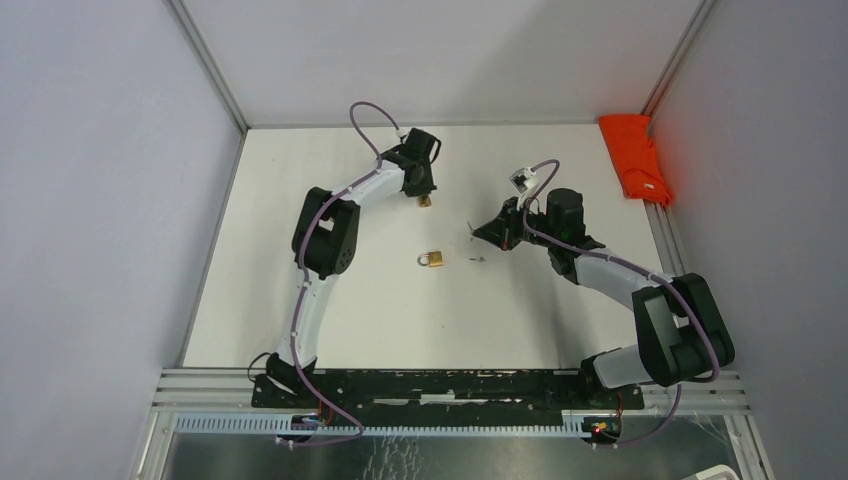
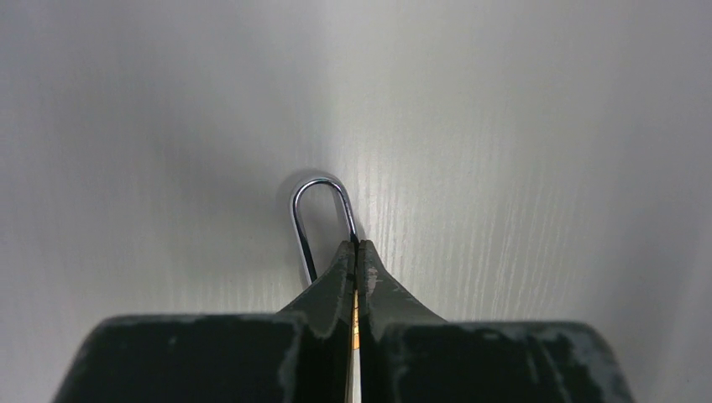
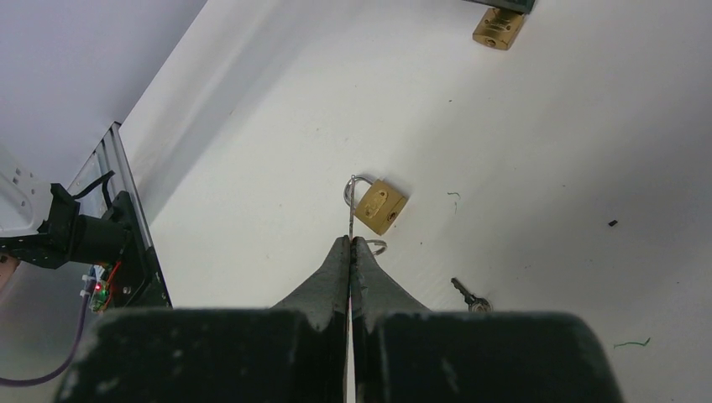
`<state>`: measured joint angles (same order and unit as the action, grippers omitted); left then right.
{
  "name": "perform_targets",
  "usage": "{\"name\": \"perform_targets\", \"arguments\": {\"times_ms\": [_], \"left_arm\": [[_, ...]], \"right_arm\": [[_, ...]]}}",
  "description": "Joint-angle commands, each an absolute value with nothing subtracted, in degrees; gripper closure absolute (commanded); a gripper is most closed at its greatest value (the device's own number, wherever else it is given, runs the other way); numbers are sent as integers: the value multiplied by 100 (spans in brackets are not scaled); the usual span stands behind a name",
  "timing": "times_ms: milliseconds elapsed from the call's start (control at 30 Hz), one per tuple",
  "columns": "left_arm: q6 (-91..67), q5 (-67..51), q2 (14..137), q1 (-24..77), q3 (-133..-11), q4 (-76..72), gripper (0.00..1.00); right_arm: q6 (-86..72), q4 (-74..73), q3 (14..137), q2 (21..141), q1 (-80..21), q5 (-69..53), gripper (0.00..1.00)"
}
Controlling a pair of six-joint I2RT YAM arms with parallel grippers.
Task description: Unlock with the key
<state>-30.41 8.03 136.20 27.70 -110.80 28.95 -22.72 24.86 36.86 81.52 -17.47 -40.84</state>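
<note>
My left gripper [image 1: 424, 194] [image 2: 357, 245] is shut on a brass padlock [image 1: 424, 202] at the back middle of the table. A sliver of brass shows between the fingers, and its chrome shackle [image 2: 321, 200] sticks out past the tips. The same padlock [image 3: 498, 28] shows at the top of the right wrist view. My right gripper [image 1: 480, 231] [image 3: 350, 242] is shut on a thin key [image 3: 350, 211], seen edge-on, with a ring [image 3: 377, 246] beside the tips. A second brass padlock [image 1: 432, 259] [image 3: 382, 206] lies on the table just beyond that key.
A loose key [image 1: 477, 259] [image 3: 467, 294] lies on the white table to the right of the second padlock. A red cloth [image 1: 636, 155] sits at the back right corner. Grey walls enclose the table, and a metal rail [image 1: 450, 380] runs along the near edge.
</note>
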Motion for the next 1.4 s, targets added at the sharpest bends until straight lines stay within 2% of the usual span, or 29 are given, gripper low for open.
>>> {"name": "perform_targets", "arguments": {"times_ms": [0, 600, 833, 900, 1000, 1100, 1200, 1367], "left_arm": [[-3243, 1107, 13586, 2774, -10566, 3423, 98], [-3390, 597, 11884, 2601, -10154, 3067, 98], [-3096, 665, 12129, 2562, -10417, 3472, 98], [-2991, 823, 12306, 2558, -10559, 3763, 88], [-2894, 1032, 12418, 2574, -10516, 3945, 65], [-2815, 996, 12450, 2593, -10436, 4052, 53], [-2807, 817, 12482, 2637, -10372, 4034, 49], [-2811, 790, 12716, 2764, -10562, 4114, 48]], "right_arm": [[-2304, 2812, 3674, 8059, -1709, -4175, 100], [-3111, 3822, 3569, 8616, -1709, -4604, 100], [-3154, 3846, 3559, 8641, -1731, -4632, 100], [-3143, 3812, 3560, 8624, -1731, -4645, 100], [-3153, 3763, 3561, 8588, -1731, -4649, 100], [-3134, 3694, 3547, 8563, -1731, -4637, 100], [-3140, 3726, 3498, 8561, -1723, -4632, 100], [-3186, 3791, 3455, 8539, -1732, -4667, 100]]}}
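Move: The left fingers still pinch the long padlock's shackle close to its body, so the padlock lies at the hand point, its middle some 1 cm lower. From the left hand, the short padlock lies about 16 cm back and 2 cm right, and the loose key on the table about 16 cm back and 12 cm right. From the right hand, still gripping the other key, the long padlock is some 16 cm ahead, 9 cm left and 13 cm below. The left hand drags the long padlock some 4 cm back-left, rises 8 cm free, then sinks back-left, opening. ##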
